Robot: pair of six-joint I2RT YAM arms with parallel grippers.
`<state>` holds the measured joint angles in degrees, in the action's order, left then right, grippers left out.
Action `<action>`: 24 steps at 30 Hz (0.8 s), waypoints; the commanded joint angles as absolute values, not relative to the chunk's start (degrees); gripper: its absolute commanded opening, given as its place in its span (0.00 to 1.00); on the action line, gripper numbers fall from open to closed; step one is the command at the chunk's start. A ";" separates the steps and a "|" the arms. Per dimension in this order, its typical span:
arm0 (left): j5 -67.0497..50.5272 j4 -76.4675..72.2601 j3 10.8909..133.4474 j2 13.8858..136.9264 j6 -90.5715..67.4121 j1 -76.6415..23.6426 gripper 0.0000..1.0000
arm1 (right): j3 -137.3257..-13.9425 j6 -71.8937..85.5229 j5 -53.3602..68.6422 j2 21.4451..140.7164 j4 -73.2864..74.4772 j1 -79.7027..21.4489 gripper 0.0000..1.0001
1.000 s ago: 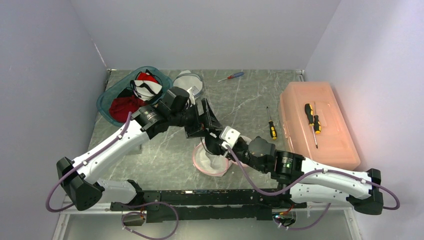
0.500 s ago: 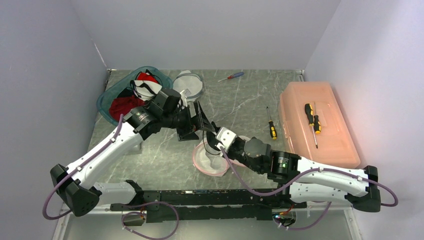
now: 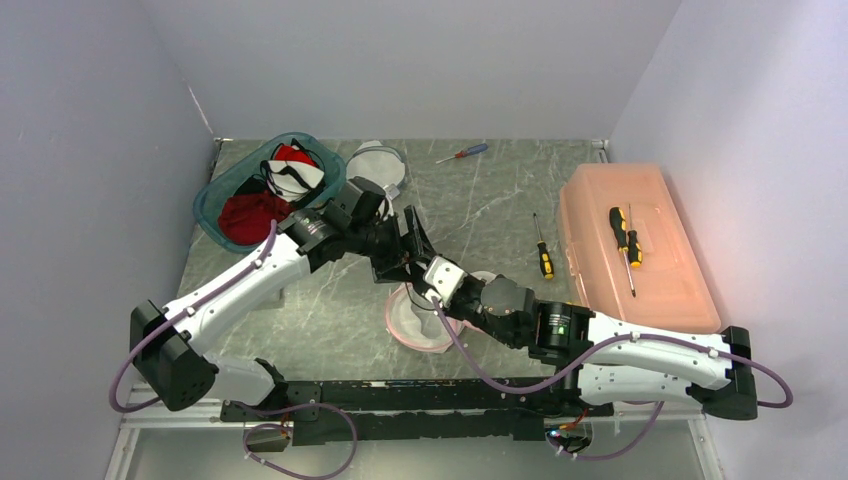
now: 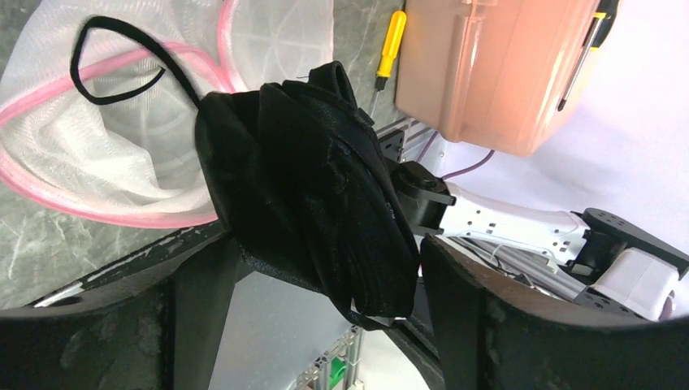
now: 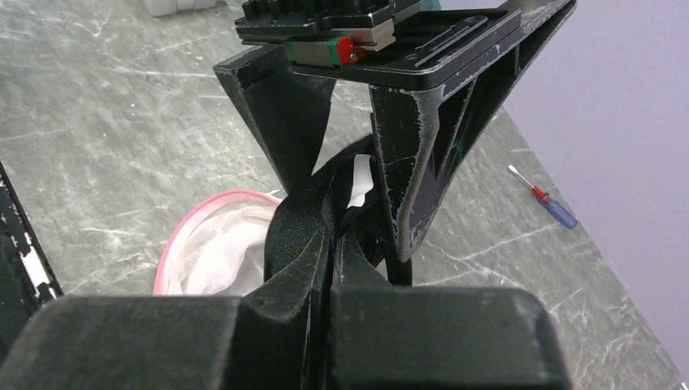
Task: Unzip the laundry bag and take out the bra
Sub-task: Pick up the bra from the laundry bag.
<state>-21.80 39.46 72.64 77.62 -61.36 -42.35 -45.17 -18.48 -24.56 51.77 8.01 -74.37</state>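
Note:
The black bra (image 4: pixel 309 179) hangs in the air above the white mesh laundry bag (image 3: pixel 415 328) with its pink rim. My right gripper (image 5: pixel 333 236) is shut on the bra's fabric (image 5: pixel 296 223), with a strap trailing down over the bag (image 4: pixel 97 122). My left gripper (image 4: pixel 325 280) is open, its two fingers (image 5: pixel 414 138) standing on either side of the bunched bra with gaps showing. In the top view both grippers meet over the bag, the left gripper (image 3: pixel 412 250) just above the right gripper (image 3: pixel 428 283).
A teal basin (image 3: pixel 215 195) with red and white clothes sits at the far left, and a second mesh bag (image 3: pixel 378 165) lies beside it. An orange toolbox (image 3: pixel 650 270) with a screwdriver (image 3: pixel 622 232) on top stands at the right. Loose screwdrivers (image 3: pixel 543 258) (image 3: pixel 463 153) lie on the table.
My right gripper has drawn the bra up and slightly to the left. My left gripper pulled back a little, then came in again and now straddles the bra.

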 commanded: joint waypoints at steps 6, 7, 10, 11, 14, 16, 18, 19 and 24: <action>-22.69 34.23 72.73 77.63 -61.97 -42.54 0.40 | -49.05 -18.85 -24.18 52.50 5.96 -76.36 0.00; -22.77 34.12 72.69 77.71 -61.96 -42.54 0.34 | -49.35 -18.77 -24.25 52.64 6.61 -76.67 0.00; -22.82 33.71 72.36 77.71 -61.96 -42.45 0.19 | -50.11 -18.43 -24.47 53.07 8.13 -77.57 0.00; -22.79 33.57 72.19 77.62 -61.96 -42.39 0.14 | -50.35 -18.19 -24.54 53.11 8.59 -77.90 0.00; -23.00 33.43 72.14 77.18 -61.51 -41.99 0.03 | -51.46 -16.37 -23.87 53.26 10.49 -78.21 0.24; -22.14 34.05 72.34 76.53 -60.72 -41.40 0.03 | -52.65 -14.11 -23.20 52.93 11.50 -78.27 0.63; -20.56 34.98 72.78 75.50 -59.46 -40.40 0.03 | -54.36 -11.28 -22.72 52.28 12.25 -78.28 0.99; -19.41 35.72 73.42 74.93 -58.15 -39.70 0.03 | -55.34 -9.92 -22.85 51.58 12.32 -78.19 1.00; -10.91 37.87 75.23 70.22 -48.37 -32.82 0.03 | -57.74 -5.18 -22.36 45.74 7.54 -77.97 1.00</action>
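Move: Between the left hand's open fingers hangs the bra, its middle roughly 3 cm to the right of that hand and 3 cm lower. The right hand still pinches it, the middle lying about 2 cm ahead, 2 cm left and 3 cm below. From the left hand the open laundry bag is some 4 cm back, level sideways and 21 cm down; the bag's flap is about 11 cm right of the bag and 3 cm farther out. Closing almost shut on the bra, the left fingers pinch it while their hand stays nearly in place; only then does the right hand, easing back and a little left, open wide and let go. The right hand draws up about 5 cm and back about 3 cm overall, tilting some 10 degrees, as the left hand starts carrying the bra forward and left, about 4 cm. ##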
